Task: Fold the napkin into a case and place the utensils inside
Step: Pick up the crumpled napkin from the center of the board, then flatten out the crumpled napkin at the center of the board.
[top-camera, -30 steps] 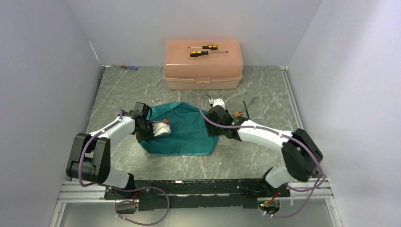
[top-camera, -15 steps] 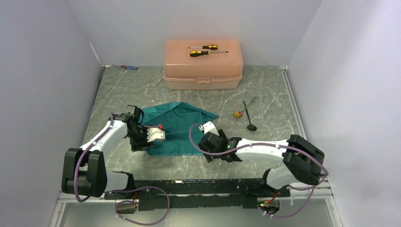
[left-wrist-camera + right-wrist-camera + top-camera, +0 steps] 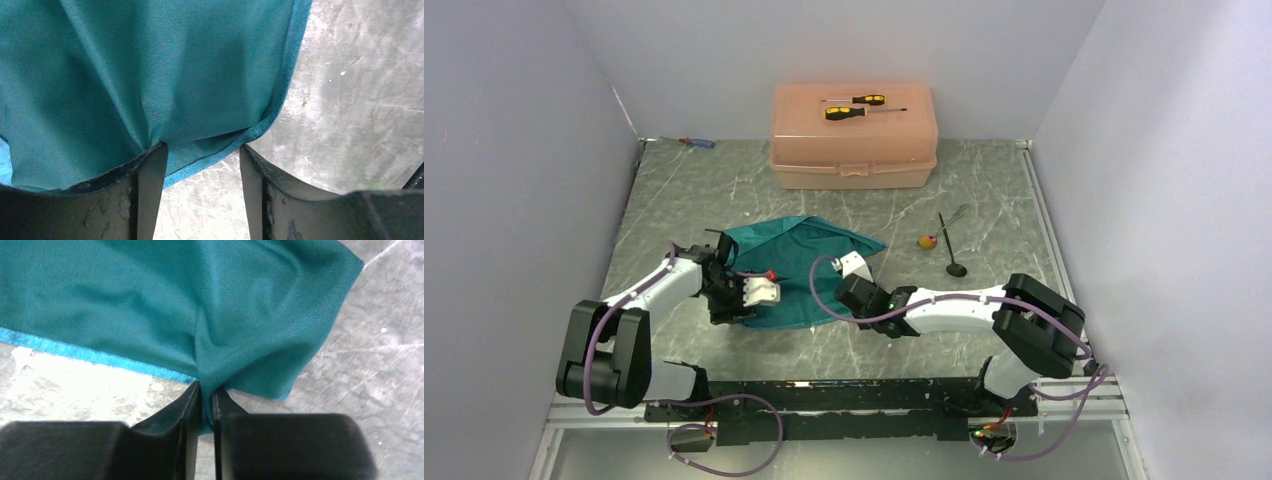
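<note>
The teal napkin [image 3: 809, 258] lies rumpled at the middle of the marble table, partly folded. My left gripper [image 3: 742, 308] is at its near left corner. In the left wrist view this gripper [image 3: 202, 150] stands open, the napkin's [image 3: 150, 75] hemmed edge lying between the fingers. My right gripper [image 3: 834, 303] is at the near right corner; the right wrist view shows the gripper [image 3: 206, 390] shut on a pinched bunch of the napkin [image 3: 175, 300]. The black spoon [image 3: 952, 258] and the fork [image 3: 955, 215] lie crossed on the table to the right.
A peach plastic box [image 3: 854, 150] stands at the back with two yellow-and-black screwdrivers [image 3: 856, 107] on its lid. A red-and-blue screwdriver [image 3: 696, 143] lies at the back left corner. A small red-and-yellow object [image 3: 927, 241] sits beside the utensils. Grey walls close in three sides.
My left gripper has let go of the napkin and stands open. My right arm swung from the napkin's far right side to its near right corner and closed on the cloth there.
</note>
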`<state>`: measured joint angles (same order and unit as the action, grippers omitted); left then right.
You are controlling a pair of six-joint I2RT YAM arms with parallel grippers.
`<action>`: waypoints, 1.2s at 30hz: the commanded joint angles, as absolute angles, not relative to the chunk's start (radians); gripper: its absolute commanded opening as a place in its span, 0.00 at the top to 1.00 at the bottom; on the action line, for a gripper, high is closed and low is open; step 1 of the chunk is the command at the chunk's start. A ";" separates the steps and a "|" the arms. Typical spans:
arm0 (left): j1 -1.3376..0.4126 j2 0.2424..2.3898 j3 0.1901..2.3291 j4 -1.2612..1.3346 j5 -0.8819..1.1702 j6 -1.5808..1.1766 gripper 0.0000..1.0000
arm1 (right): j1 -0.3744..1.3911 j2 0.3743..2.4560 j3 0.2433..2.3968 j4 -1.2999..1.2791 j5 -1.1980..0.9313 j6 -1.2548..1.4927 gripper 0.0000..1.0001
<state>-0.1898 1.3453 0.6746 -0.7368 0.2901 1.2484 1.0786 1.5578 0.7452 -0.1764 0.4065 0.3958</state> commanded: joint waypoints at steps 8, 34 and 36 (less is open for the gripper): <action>-0.203 1.386 0.792 -0.689 0.242 1.165 0.97 | 1.003 1.395 0.849 -0.272 0.403 0.374 1.00; -0.194 1.238 1.258 -0.583 0.003 1.046 0.97 | 0.892 1.401 1.442 -0.664 0.477 0.120 1.00; -0.192 1.278 1.312 -0.534 -0.063 1.049 0.97 | 0.866 1.437 1.506 -0.671 0.474 0.086 1.00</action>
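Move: The left hand is at the napkin's near-left corner, with the hem between its open fingers, about 1 cm below the hand point. The right hand already has the near-right corner in its nearly shut fingers. From the right hand, the napkin's middle is about 10 cm ahead and 10 cm left, the colourful ball utensil some 16 cm ahead and 13 cm right, and the black ladle's head about 10 cm ahead and 19 cm right. The left fingers close on the near-left corner while the right ones finish shutting on theirs. Then both hands lift the near edge forward and up, the left about 20 cm up and 13 cm forward, the right nearly 24 cm up and 8 cm forward. The climb slows halfway, with the left easing back slightly before going on; late on, the left wrist swings its fingers forward some 35 degrees. ##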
